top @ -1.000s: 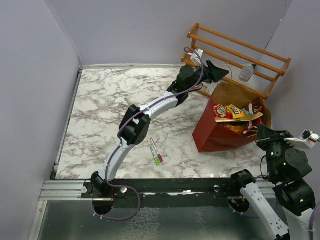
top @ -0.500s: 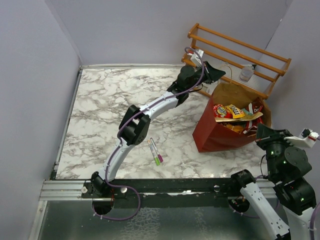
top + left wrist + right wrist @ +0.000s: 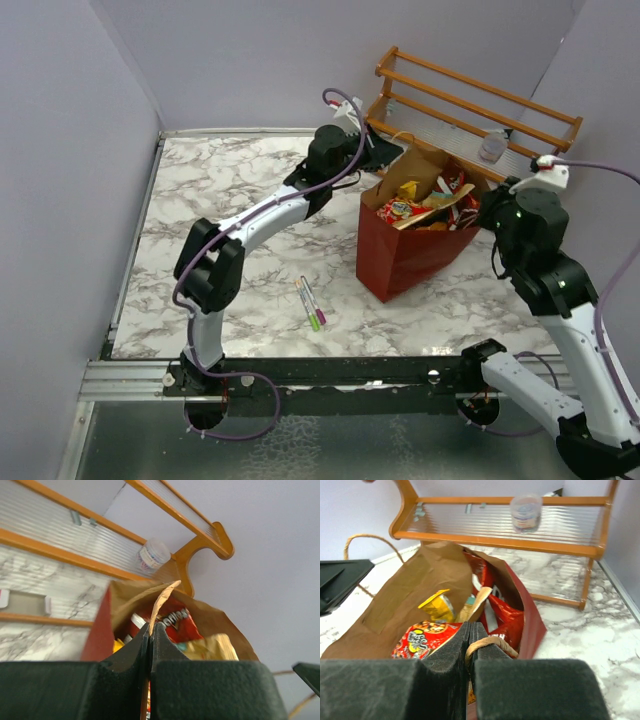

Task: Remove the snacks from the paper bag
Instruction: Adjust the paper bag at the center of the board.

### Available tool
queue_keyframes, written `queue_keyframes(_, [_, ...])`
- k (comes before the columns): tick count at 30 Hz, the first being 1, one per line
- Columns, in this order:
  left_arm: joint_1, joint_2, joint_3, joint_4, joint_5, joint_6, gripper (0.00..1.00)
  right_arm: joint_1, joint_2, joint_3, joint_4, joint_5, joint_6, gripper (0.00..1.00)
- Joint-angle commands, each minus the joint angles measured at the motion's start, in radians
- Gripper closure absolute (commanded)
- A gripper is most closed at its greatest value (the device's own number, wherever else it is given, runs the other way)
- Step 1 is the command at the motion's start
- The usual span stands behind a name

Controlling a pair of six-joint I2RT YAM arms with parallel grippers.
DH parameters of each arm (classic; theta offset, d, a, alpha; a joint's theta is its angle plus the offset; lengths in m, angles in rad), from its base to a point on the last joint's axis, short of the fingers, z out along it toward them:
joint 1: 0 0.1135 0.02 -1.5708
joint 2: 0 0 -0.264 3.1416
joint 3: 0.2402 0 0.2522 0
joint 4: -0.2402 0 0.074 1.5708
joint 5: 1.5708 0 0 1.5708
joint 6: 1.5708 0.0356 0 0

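Note:
The paper bag [image 3: 400, 258], red outside and brown inside, stands open on the marble table in front of the rack. Several snacks [image 3: 425, 198] fill it. The right wrist view shows a red packet [image 3: 420, 637], a yellow one [image 3: 437, 605] and a red Doritos bag [image 3: 502, 612]. My left gripper [image 3: 386, 164] is shut on the bag's far left string handle, with the Doritos bag [image 3: 172, 622] just beyond. My right gripper [image 3: 486, 210] is shut on the bag's string handle [image 3: 490, 642] at its right rim.
A wooden slatted rack [image 3: 480, 105] stands behind the bag against the back wall, with a small plastic jar [image 3: 492, 147] on it. Two marker pens [image 3: 311, 303] lie on the table left of the bag. Grey walls close in left, back and right.
The left gripper has shut on the bag's handle and pulled back to the left. The right arm has risen and swung in beside the bag. The bag has shifted left.

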Motion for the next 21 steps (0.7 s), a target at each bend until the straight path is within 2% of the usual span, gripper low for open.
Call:
queue_keyframes(1, [0.011,-0.177,-0.107,0.091,-0.056,0.017,1.00,0.007,0.095,0.102,0.210,-0.080,-0.118,0.99])
queue_keyframes(8, [-0.002,-0.332,-0.247,0.077,-0.104,-0.012,1.00,0.006,0.225,0.208,0.230,-0.079,-0.189,0.99])
queue_keyframes(13, [-0.024,-0.402,-0.273,0.022,-0.160,-0.014,1.00,-0.016,0.313,0.300,0.216,-0.058,-0.216,0.99])
queue_keyframes(16, [-0.047,-0.425,-0.292,0.024,-0.163,-0.037,1.00,-0.076,0.359,0.348,0.189,-0.119,-0.204,0.99])
queue_keyframes(21, [-0.090,-0.460,-0.352,0.023,-0.173,-0.066,1.00,-0.228,0.459,0.433,0.099,-0.346,-0.187,0.99])
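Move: The paper bag, its handles already pinched in both grippers, sits between them: its middle is about 7 cm back from the left hand, 8 cm to its right and 18 cm below. From the right hand it is some 10 cm ahead, 9 cm left and 19 cm lower. The wooden rack stands roughly 15 cm ahead and 22 cm right of the left hand; the markers lie about 22 cm back and 20 cm left of the left hand. The paper bag is turned counter-clockwise by its twine handles, both grippers keeping their pinch. The left hand draws its handle back about 7 cm and some 5 cm left, rising slightly, while the right hand carries the other forward nearly 10 cm towards the rack, climbing a little and bowing left before swinging back right. ##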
